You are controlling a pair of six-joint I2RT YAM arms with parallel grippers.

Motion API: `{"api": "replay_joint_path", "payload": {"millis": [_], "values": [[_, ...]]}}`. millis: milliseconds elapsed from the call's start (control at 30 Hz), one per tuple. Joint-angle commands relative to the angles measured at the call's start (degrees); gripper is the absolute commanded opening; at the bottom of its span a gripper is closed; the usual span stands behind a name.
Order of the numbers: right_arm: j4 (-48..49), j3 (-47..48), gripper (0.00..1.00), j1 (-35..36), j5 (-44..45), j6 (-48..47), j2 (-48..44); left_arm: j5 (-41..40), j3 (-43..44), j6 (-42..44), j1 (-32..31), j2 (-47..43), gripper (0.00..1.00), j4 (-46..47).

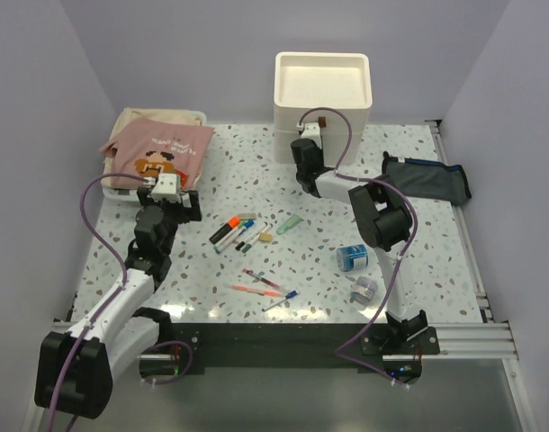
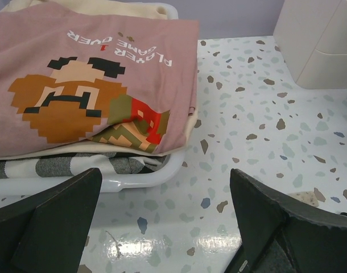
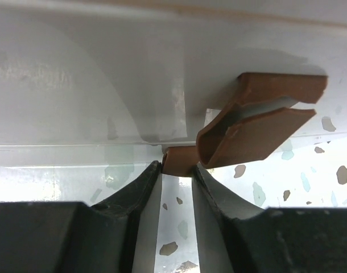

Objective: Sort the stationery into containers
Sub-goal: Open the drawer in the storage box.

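My right gripper point(image 1: 303, 142) is at the front of the cream-white drawer unit point(image 1: 364, 81). In the right wrist view both fingertips press on a small brown handle point(image 3: 179, 160) at the lower edge of a drawer front point(image 3: 105, 85), so the right gripper point(image 3: 178, 170) is shut on it. The stationery lies loose mid-table: markers point(image 1: 234, 229), a pale-green highlighter point(image 1: 290, 224), thin pens point(image 1: 261, 286), a blue roll point(image 1: 353, 258) and a grey roll point(image 1: 363, 290). The navy pouch point(image 1: 425, 180) lies at the right. My left gripper point(image 1: 166, 193) hangs open over bare table point(image 2: 162, 227), holding nothing.
A white tray point(image 2: 133, 181) of folded clothes, a pink printed shirt point(image 1: 157, 148) on top, sits at the back left, just ahead of my left fingers point(image 2: 48, 222). Purple walls close in the table on three sides. A metal rail point(image 1: 463, 337) runs along the near edge.
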Motion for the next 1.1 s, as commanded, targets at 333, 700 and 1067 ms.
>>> {"api": "replay_joint_path", "payload": {"millis": [333,700,1067], "values": [[2.03,-4.01,0.0,-1.69,0.81,1.56,-8.07,1.41,-0.55,-1.36,0.5,-0.65,1.0,3.98],[-3.95,-19.82,0.0,1.65,-1.74,7.26,-20.2,2.64,-1.17,-1.54,0.5,-1.18,1.0,4.77],[-7.64,-28.18,0.0,4.73,-4.12,11.4,-26.01,3.43,-1.35,-1.71,0.5,-1.45,1.0,4.77]]}}
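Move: The brown pull tab of the bottom drawer sits right at the right hand's part-open fingertips, some 1 cm ahead and level with them. The middle drawer's tab is about 7 cm above it; the green piece lies roughly 23 cm back, 5 cm left and 5 cm below the hand, the dark pouch about 28 cm right, 7 cm back and 4 cm below. From the left hand the bottom tab is about 24 cm ahead, 29 cm right and 12 cm lower. The right hand first stays at the storage box's front while its fingers close from about a third open to shut, pinching the bottom drawer's brown tab. Then, keeping that grip, it pulls back towards its base by about 12 cm, slowly at first and then faster, arching some 2 cm up and coming down again to its starting height, as the fingers tip about 10 degrees further downward. ##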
